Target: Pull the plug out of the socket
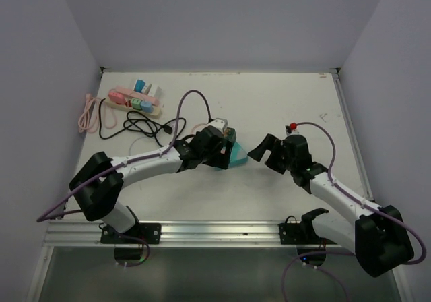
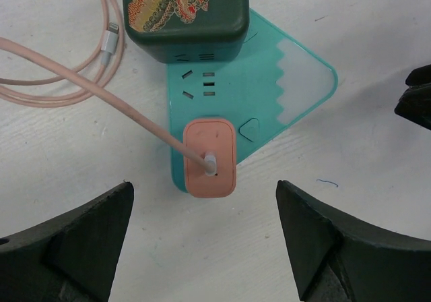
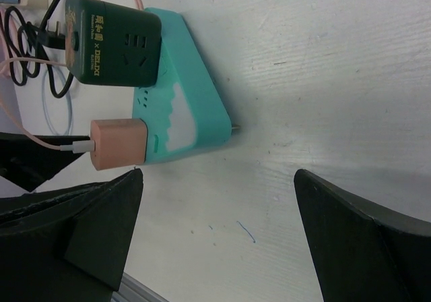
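A salmon-pink plug (image 2: pixel 210 157) with a pink cable (image 2: pixel 101 86) sits in the near corner of a teal triangular socket (image 2: pixel 283 93). A dark green cube adapter (image 2: pixel 185 12) occupies the socket's far end. My left gripper (image 2: pixel 204 204) hovers over the plug, open, its fingers wide on either side and touching nothing. In the right wrist view the plug (image 3: pixel 119 143) stands on the socket (image 3: pixel 188 93), left of my right gripper (image 3: pixel 217 180), which is open and empty. From above, the left gripper (image 1: pixel 219 147) covers the plug; the right gripper (image 1: pixel 269 152) is just right of the socket (image 1: pixel 237 156).
A pink power strip (image 1: pixel 135 98) with several plugs lies at the back left, beside a coiled pink cable (image 1: pixel 89 113) and a black cord (image 1: pixel 131 123). A small red part (image 1: pixel 293 126) sits on the right gripper, where its cable joins. An aluminium rail (image 1: pixel 202 231) runs along the near edge.
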{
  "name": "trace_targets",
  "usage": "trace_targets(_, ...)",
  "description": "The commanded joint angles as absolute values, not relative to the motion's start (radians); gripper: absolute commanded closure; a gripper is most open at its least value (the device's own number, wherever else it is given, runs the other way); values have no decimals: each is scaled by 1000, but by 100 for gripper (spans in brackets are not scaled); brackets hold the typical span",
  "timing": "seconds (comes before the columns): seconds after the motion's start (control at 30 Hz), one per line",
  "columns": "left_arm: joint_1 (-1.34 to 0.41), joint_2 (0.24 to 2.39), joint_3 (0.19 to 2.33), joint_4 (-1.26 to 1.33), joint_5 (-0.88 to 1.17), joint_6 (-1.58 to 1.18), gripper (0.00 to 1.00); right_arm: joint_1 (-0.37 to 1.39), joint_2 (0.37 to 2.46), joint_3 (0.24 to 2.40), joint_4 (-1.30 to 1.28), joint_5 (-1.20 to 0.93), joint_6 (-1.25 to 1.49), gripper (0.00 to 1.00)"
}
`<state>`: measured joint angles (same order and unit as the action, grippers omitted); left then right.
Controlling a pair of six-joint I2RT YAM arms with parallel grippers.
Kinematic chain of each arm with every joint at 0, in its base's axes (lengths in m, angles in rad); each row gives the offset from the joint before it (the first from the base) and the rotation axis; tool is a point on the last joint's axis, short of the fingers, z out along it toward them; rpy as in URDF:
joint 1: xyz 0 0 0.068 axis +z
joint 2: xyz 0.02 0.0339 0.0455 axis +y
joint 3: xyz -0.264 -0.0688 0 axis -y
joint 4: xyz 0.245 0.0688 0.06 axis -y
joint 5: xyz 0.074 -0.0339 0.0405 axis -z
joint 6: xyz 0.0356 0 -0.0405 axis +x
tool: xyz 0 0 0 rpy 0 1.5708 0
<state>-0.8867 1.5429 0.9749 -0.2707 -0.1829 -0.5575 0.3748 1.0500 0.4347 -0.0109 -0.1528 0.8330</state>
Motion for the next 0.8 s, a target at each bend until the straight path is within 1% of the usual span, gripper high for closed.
trace_targets(0.0,-893,1583,1028,-230,-204,-552,10,377,1068,451,71,-164,821,1)
trace_targets(0.27,-891,1672,1094,-227,-212,-551,13,377,1085,449,94,-179,799,2)
trace_targets(0.43,-887,1707,1108,-229,-224,-554,19,377,1109,454,106,-202,788,2)
trace_targets(0.63,-865,1718,1118,-238,-235,-546,30,377,1138,454,147,-225,787,3)
trace_targets(0.67,-861,1717,1117,-236,-235,-546,34,377,1144,454,152,-232,787,3)
trace_targets(0.73,-847,1715,1117,-232,-223,-537,39,377,1160,457,172,-242,787,4)
trace_targets(0.77,-844,1715,1117,-232,-218,-532,42,377,1176,460,178,-244,790,4)
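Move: The left hand's target, the pink plug, is about 4 cm ahead, 2 cm to its right and 4 cm lower. The green cube is about 9 cm ahead and 4 cm right of that hand, and the teal socket's middle some 5 cm ahead and 5 cm right. From the right hand, the socket's middle is roughly 4 cm ahead and 8 cm left, the cube 8 cm ahead and 9 cm left, and the plug 3 cm ahead and 11 cm left. Down and forward by about 3 cm each, the left hand works its open fingers around the pink plug, drifting right and then slightly back left; the fingers narrow from nearly wide open to a bit over half, one tip coming close against the plug's right side. The right hand, still wide open, edges 1 to 2 cm left and forward towards the socket's near corner, turning slightly counter-clockwise. ##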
